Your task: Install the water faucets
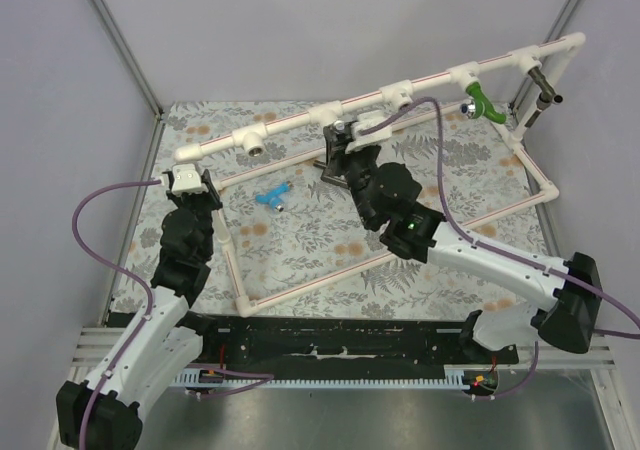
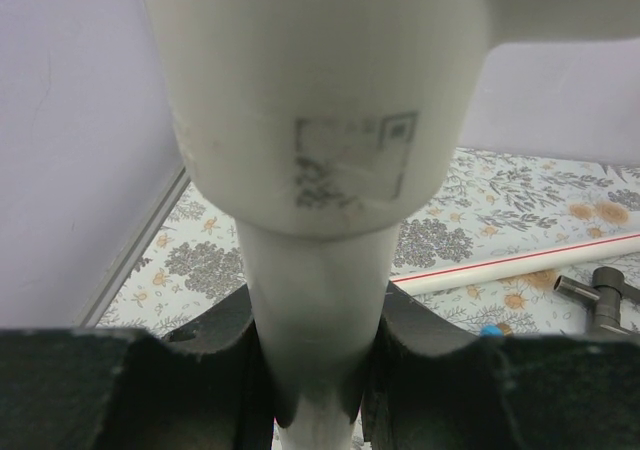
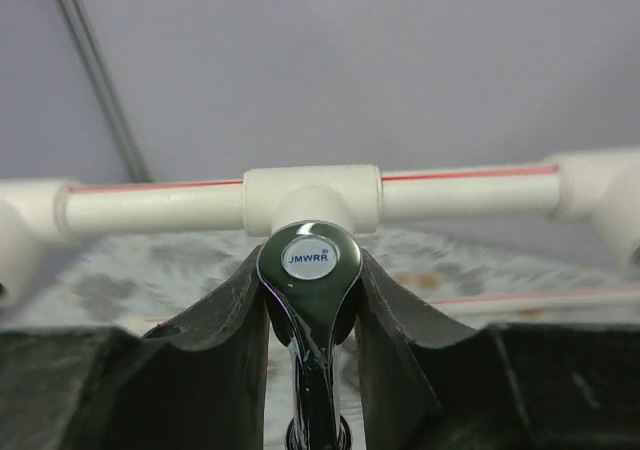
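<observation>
In the right wrist view my right gripper (image 3: 310, 305) is shut on the shiny silver faucet (image 3: 309, 270), both pads against its shiny round-capped handle. The faucet sits right in front of a white tee fitting (image 3: 312, 195) on the top rail. From above, that gripper (image 1: 345, 142) is at the middle of the rail. A green faucet (image 1: 481, 101) and a dark grey faucet (image 1: 546, 87) hang from fittings further right. Flat on the mat inside the frame lies a light blue faucet (image 1: 272, 197). My left gripper (image 1: 190, 183) is shut on the white pipe (image 2: 312, 300) below the frame's left elbow (image 2: 320, 100).
The white pipe frame (image 1: 300, 280) lies across the floral mat, its raised rail running from far left to far right. An open threaded fitting (image 1: 256, 149) faces forward on the rail's left part. A dark grey metal piece (image 2: 598, 292) lies on the mat under the right gripper. Grey walls enclose the mat.
</observation>
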{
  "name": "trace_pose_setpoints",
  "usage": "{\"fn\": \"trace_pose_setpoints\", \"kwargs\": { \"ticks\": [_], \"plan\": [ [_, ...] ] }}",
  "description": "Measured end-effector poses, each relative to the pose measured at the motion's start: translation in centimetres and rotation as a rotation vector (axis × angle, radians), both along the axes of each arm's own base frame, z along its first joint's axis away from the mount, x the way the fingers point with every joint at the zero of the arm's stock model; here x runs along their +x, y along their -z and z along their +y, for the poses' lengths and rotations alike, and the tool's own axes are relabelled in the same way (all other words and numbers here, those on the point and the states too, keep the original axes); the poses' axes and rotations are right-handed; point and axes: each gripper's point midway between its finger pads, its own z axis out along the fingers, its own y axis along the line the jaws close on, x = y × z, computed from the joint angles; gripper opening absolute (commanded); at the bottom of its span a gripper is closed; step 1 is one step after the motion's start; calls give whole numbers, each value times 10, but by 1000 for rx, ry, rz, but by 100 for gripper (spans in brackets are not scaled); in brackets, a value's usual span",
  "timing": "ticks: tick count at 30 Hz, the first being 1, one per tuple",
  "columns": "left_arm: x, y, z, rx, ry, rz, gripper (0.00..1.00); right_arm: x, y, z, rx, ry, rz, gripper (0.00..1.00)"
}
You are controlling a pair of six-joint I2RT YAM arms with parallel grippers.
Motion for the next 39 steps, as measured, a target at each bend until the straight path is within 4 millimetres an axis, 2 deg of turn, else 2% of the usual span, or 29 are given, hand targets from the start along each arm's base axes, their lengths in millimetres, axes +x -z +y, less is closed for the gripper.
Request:
{"fn": "trace_pose_setpoints", "kwargs": {
  "ticks": [5, 8, 9, 12, 16, 20, 21, 24, 29, 32, 36, 39],
  "plan": [
    [0, 0, -6, 1, 23, 0, 2, 6, 4, -23, 793, -35, 291, 0],
    [0, 0, -9, 2, 33, -1, 2, 9, 12, -30, 1196, -58, 446, 3],
    [0, 0, -9, 2, 33, -1, 2, 11, 15, -31, 1335, -65, 499, 10],
    [0, 0, -9, 2, 33, -1, 2, 13, 21, -30, 1580, -78, 590, 31],
    [0, 0, -9, 2, 34, -1, 2, 12, 23, -32, 1673, -111, 607, 62],
    [0, 0, -8, 0, 32, -1, 2, 18, 48, -59, 1496, -13, 519, 86],
    [0, 0, -8, 0, 32, -1, 2, 20, 52, -66, 1405, 14, 491, 98],
    [0, 0, -8, 0, 32, -1, 2, 14, 44, -77, 1140, 20, 420, 98],
    [0, 0, -8, 0, 32, -1, 2, -6, 2, -84, 594, -64, 283, 98],
    [0, 0, -8, 0, 32, -1, 2, -17, -13, -86, 265, -118, 195, 98],
    [0, 0, -8, 0, 32, 0, 2, -34, -5, -86, -173, -208, 89, 98],
    [0, 0, -9, 1, 32, 0, 2, -40, 9, -80, -390, -273, 46, 98]
  ]
}}
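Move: My right hand already grips the chrome faucet; the tee fitting its thread sits in lies about 7 cm ahead, 2 cm left and 2 cm above. Along the white pipe, the next tee is some 9 cm ahead and 9 cm to the right, and another 3 cm ahead and 14 cm left, near the same height. The dark faucet lies on the table roughly 5 cm ahead, 1 cm right and 38 cm down. From my left hand, the faucet's tee is about 8 cm forward, 22 cm right and 8 cm up. Keeping hold of the chrome faucet, I roll my right wrist about 95 degrees clockwise as seen from behind the hand to screw it into the tee, drifting right and a little down. Then I open wide, slip off to the right and back, ending about 8 cm right and 4 cm back, while rolling counter-clockwise past the starting angle. My left hand keeps hold of the pipe's end post, shifting barely 1 cm right. ##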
